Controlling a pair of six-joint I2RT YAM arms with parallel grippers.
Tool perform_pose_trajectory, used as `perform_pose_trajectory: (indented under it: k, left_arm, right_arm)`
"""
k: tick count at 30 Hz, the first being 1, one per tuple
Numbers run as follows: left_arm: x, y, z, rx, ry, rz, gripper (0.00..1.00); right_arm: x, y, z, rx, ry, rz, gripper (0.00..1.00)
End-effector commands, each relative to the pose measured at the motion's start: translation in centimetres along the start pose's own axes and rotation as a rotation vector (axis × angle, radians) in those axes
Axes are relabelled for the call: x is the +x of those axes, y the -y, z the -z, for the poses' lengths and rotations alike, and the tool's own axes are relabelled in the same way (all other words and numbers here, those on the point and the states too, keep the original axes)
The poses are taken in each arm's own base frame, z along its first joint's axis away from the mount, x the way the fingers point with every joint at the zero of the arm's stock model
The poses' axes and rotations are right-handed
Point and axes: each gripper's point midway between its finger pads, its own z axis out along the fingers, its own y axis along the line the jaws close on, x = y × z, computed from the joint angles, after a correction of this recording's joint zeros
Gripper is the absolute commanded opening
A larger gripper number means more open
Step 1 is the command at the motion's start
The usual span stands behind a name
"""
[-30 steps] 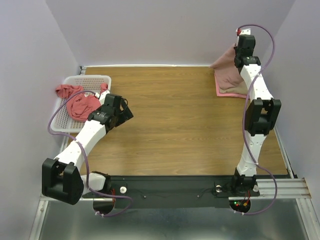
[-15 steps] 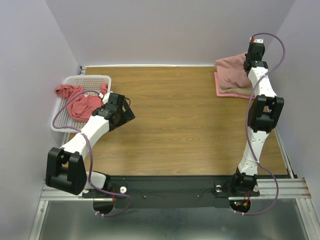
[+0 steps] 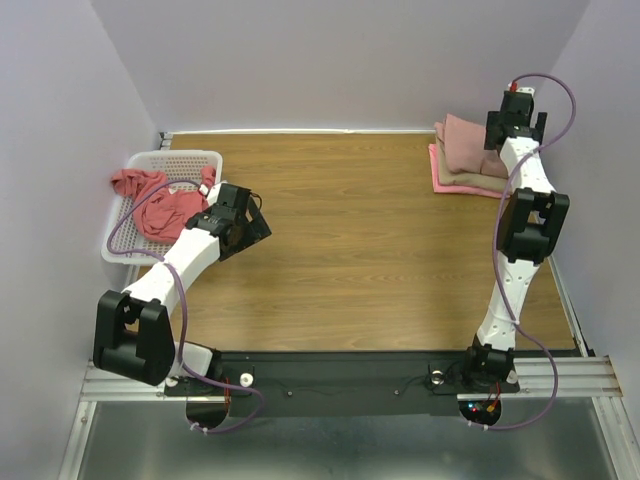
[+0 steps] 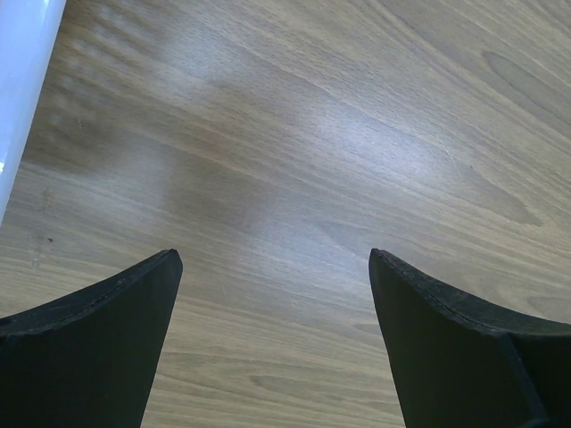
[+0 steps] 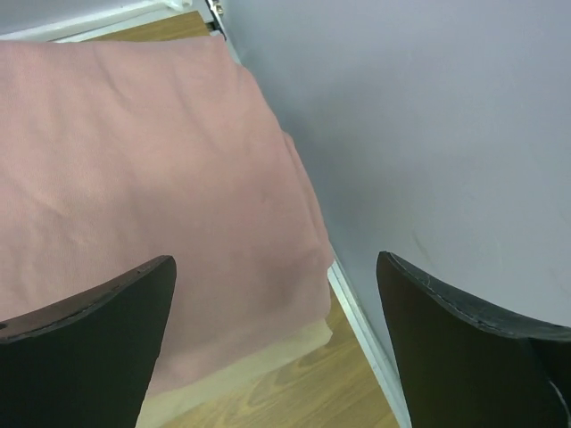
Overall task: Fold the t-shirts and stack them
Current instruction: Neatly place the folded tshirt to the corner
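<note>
A folded dusty-pink t-shirt (image 3: 463,143) lies on top of a stack at the table's back right, over a tan one (image 3: 466,179) and a bright pink one (image 3: 437,172). In the right wrist view the dusty-pink shirt (image 5: 134,178) fills the left, with the tan edge (image 5: 232,374) below it. My right gripper (image 3: 518,118) is open and empty, just right of the stack near the wall. A crumpled coral-red t-shirt (image 3: 160,205) lies in the white mesh basket (image 3: 183,160) at the left. My left gripper (image 3: 250,222) is open and empty over bare wood, right of the basket.
The purple side walls stand close on both sides; the right wall (image 5: 428,134) is right beside my right gripper. A white rail (image 5: 361,330) runs along the table's right edge. Bare wooden tabletop (image 3: 350,240) lies between the basket and the stack.
My right gripper let go of the dusty-pink shirt, which dropped from hanging to lying folded on the stack, and moved right. My left arm shifted slightly toward the basket.
</note>
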Motion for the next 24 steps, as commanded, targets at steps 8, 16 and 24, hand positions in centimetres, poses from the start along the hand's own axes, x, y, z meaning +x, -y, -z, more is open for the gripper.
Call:
perform_pose_trajectory:
  k: [8, 16, 24]
  left_arm:
    - [-2.9, 1.2, 5.2, 0.116, 0.120, 0.040, 0.98]
    - [-2.0, -0.4, 9.0, 0.181, 0.174, 0.093, 0.98]
    - [-0.6, -2.0, 9.7, 0.180, 0.176, 0.125, 0.98]
  right_arm:
    - [-8.0, 0.9, 12.4, -0.313, 0.192, -0.322, 1.00]
    - [2.5, -1.1, 21.1, -0.542, 0.004, -0.475, 1.00]
    - [13.0, -0.8, 27.8, -0.610, -0.090, -0.583, 1.00]
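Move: The just-placed folded t-shirt has its middle about 5 cm ahead of the open, empty right hand, 6 cm to its left and 13 cm below. Under it are the beige shirt, its middle some 2 cm ahead and 8 cm left of the hand, and the bright pink shirt, about level and 11 cm left. From the left hand, the folded t-shirt lies roughly 29 cm ahead and 66 cm to the right, somewhat lower. Back and to the left, the right hand sweeps quickly away from the stack, some 22 cm back and 15 cm left, arching up first and then sinking well before the end. Its wrist rolls left side up, swinging the fingers from forward-right to nearly straight ahead, still slanting down and wide open. Meanwhile the left hand rises about 9 cm, draws back 6 cm and tips its open fingers up a little. ##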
